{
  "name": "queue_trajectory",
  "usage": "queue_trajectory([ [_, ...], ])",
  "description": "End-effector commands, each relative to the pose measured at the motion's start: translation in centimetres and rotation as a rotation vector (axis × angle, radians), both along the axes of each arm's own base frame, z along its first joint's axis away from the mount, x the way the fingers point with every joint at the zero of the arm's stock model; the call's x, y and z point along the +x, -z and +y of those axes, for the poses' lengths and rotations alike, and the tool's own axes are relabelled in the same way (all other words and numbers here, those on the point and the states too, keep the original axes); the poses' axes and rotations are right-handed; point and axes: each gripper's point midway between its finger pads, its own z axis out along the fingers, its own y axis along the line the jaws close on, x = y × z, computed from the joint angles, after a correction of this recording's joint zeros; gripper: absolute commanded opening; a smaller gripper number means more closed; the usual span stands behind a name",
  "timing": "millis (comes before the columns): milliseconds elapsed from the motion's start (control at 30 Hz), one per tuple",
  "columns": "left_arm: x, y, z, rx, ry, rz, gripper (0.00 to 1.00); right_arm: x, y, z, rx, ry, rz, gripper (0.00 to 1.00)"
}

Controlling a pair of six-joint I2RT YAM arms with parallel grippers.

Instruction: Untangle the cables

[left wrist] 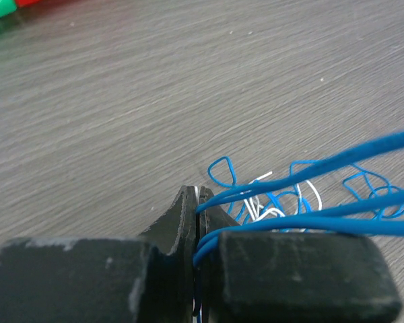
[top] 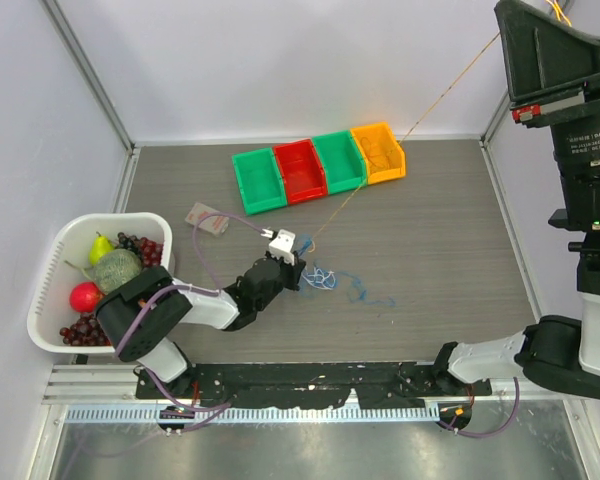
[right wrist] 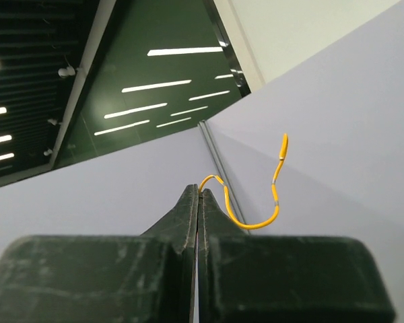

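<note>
A small tangle [top: 320, 278] of blue and whitish cable lies on the table in the middle. My left gripper [top: 296, 268] is low at its left edge. In the left wrist view the left gripper [left wrist: 197, 195] is shut on the blue cable [left wrist: 310, 168], whose strands run off to the right over the whitish cable [left wrist: 266, 212]. The orange-yellow cable [top: 450, 88] stretches taut from the tangle up to the top right, where the right arm [top: 560, 60] is raised high. My right gripper [right wrist: 199, 192] is shut on the end of the orange-yellow cable [right wrist: 256, 223], which curls free beyond the tips.
Green [top: 258, 180], red [top: 300, 170], green [top: 338, 160] and orange [top: 378, 152] bins stand in a row at the back. A white basket [top: 55, 255] of fruit sits at the left edge. A small packet [top: 207, 219] lies left of the tangle. A loose blue strand [top: 370, 296] trails right.
</note>
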Motion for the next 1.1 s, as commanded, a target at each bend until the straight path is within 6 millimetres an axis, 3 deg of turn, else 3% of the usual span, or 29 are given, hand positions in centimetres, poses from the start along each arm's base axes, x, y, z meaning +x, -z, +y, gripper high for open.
queue_trajectory([
  [0,-0.6,3.0,3.3,0.086,-0.072,0.087,0.0,-3.5,-3.0,-7.1,0.169,0.076,-0.114,0.01],
  [33,-0.8,2.8,3.1,0.085,-0.054,0.094,0.0,-2.4,-1.9,-5.7,0.125,0.086,-0.078,0.01],
  [67,-0.9,2.2,2.7,0.07,-0.037,0.096,0.0,-2.5,-1.3,-6.1,0.117,0.093,-0.067,0.01],
  [100,-1.2,1.9,2.5,0.067,-0.02,0.109,0.0,-0.3,1.0,-3.7,0.052,0.112,-0.002,0.01],
  [133,-1.5,1.3,2.1,0.057,0.002,0.124,0.0,-0.1,2.2,-4.1,0.032,0.134,0.019,0.01],
  [167,-2.0,0.6,1.4,0.046,0.044,0.139,0.0,2.0,5.4,-2.1,-0.038,0.165,0.094,0.01],
  [200,-2.5,0.0,1.1,0.04,0.069,0.152,0.0,2.5,7.3,-2.4,-0.059,0.194,0.134,0.01],
  [233,-2.8,-0.7,0.9,0.031,0.084,0.161,0.0,4.5,12.0,-1.5,-0.134,0.25,0.234,0.01],
  [267,-3.1,-1.4,0.9,0.018,0.09,0.168,0.0,5.4,14.3,-2.0,-0.146,0.299,0.298,0.01],
  [300,-3.4,-2.2,1.1,0.009,0.094,0.172,0.0,6.8,19.7,-0.7,-0.238,0.332,0.382,0.01],
  [333,-3.7,-2.7,1.3,0.008,0.095,0.179,0.0,7.3,22.2,-1.4,-0.246,0.375,0.437,0.01],
  [367,-4.0,-2.8,1.5,0.019,0.093,0.196,0.0,8.0,27.5,-0.9,-0.308,0.391,0.51,0.01],
  [400,-4.2,-2.9,1.8,0.028,0.091,0.211,0.0,8.4,30.2,-1.4,-0.323,0.433,0.569,0.01],
  [433,-4.4,-3.2,1.9,0.033,0.092,0.216,0.0,8.5,35.2,-1.3,-0.365,0.435,0.646,0.01],
  [467,-4.6,-3.1,2.1,0.044,0.094,0.231,0.0,8.6,38.1,-1.6,-0.394,0.462,0.696,0.01],
  [500,-4.7,-3.3,2.0,0.043,0.1,0.238,0.0,8.4,42.6,-1.8,-0.421,0.461,0.774,0.01],
  [533,-4.9,-3.3,2.1,0.047,0.102,0.248,0.0,8.2,45.3,-2.0,-0.433,0.471,0.824,0.01],
  [567,-5.1,-3.3,2.1,0.05,0.106,0.252,0.0,7.6,49.8,-2.5,-0.463,0.471,0.91,0.01],
  [600,-5.1,-3.5,2.1,0.048,0.109,0.254,0.0,7.2,51.7,-2.1,-0.465,0.436,0.949,0.01],
  [633,-5.3,-3.5,2.1,0.048,0.114,0.258,0.0,6.5,54.9,-2.1,-0.473,0.408,1.015,0.01],
  [733,-5.7,-3.8,1.9,0.036,0.138,0.263,0.0,4.5,60.0,-0.1,-0.523,0.241,1.106,0.1],
  [767,-5.8,-3.8,1.8,0.034,0.145,0.265,0.0,4.1,60.4,0.1,-0.513,0.21,1.118,0.17],
  [833,-5.9,-3.6,1.8,0.039,0.142,0.277,0.0,2.7,61.7,1.5,-0.572,0.096,1.148,0.55],
  [900,-5.9,-3.5,2.0,0.047,0.129,0.29,0.0,1.6,62.1,2.7,-0.642,0.007,1.155,0.75],
  [967,-6.0,-3.5,2.1,0.049,0.128,0.303,0.0,0.8,61.0,4.2,-0.714,-0.08,1.137,0.78],
  [1000,-6.0,-3.5,2.1,0.049,0.128,0.307,0.0,0.1,61.4,5.3,-0.769,-0.142,1.151,0.78],
  [1067,-6.1,-3.8,2.1,0.044,0.127,0.309,0.0,-0.4,59.6,7.3,-0.807,-0.237,1.122,0.78],
])
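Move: The right hand, holding the yellow cable taut, is high up: the blue-white tangle lies some 76 cm below it, about 9 cm ahead and 13 cm to its left. The loose blue strand trailing off the tangle lies as far down, about 6 cm ahead and level sideways. From the left hand, shut on the blue loops, the tangle is roughly 4 cm back, 5 cm right and 7 cm below. The right fingers let go of the yellow cable as the hand comes to the end of a fast plunge of some 63 cm towards the tangle, swinging forward and back on the way; its wrist tips from pointing up to forward-left and down. The left hand keeps its grip on the blue loops, draws back about 6 cm and a little left with a brief rise, tilting down some 20 degrees. ##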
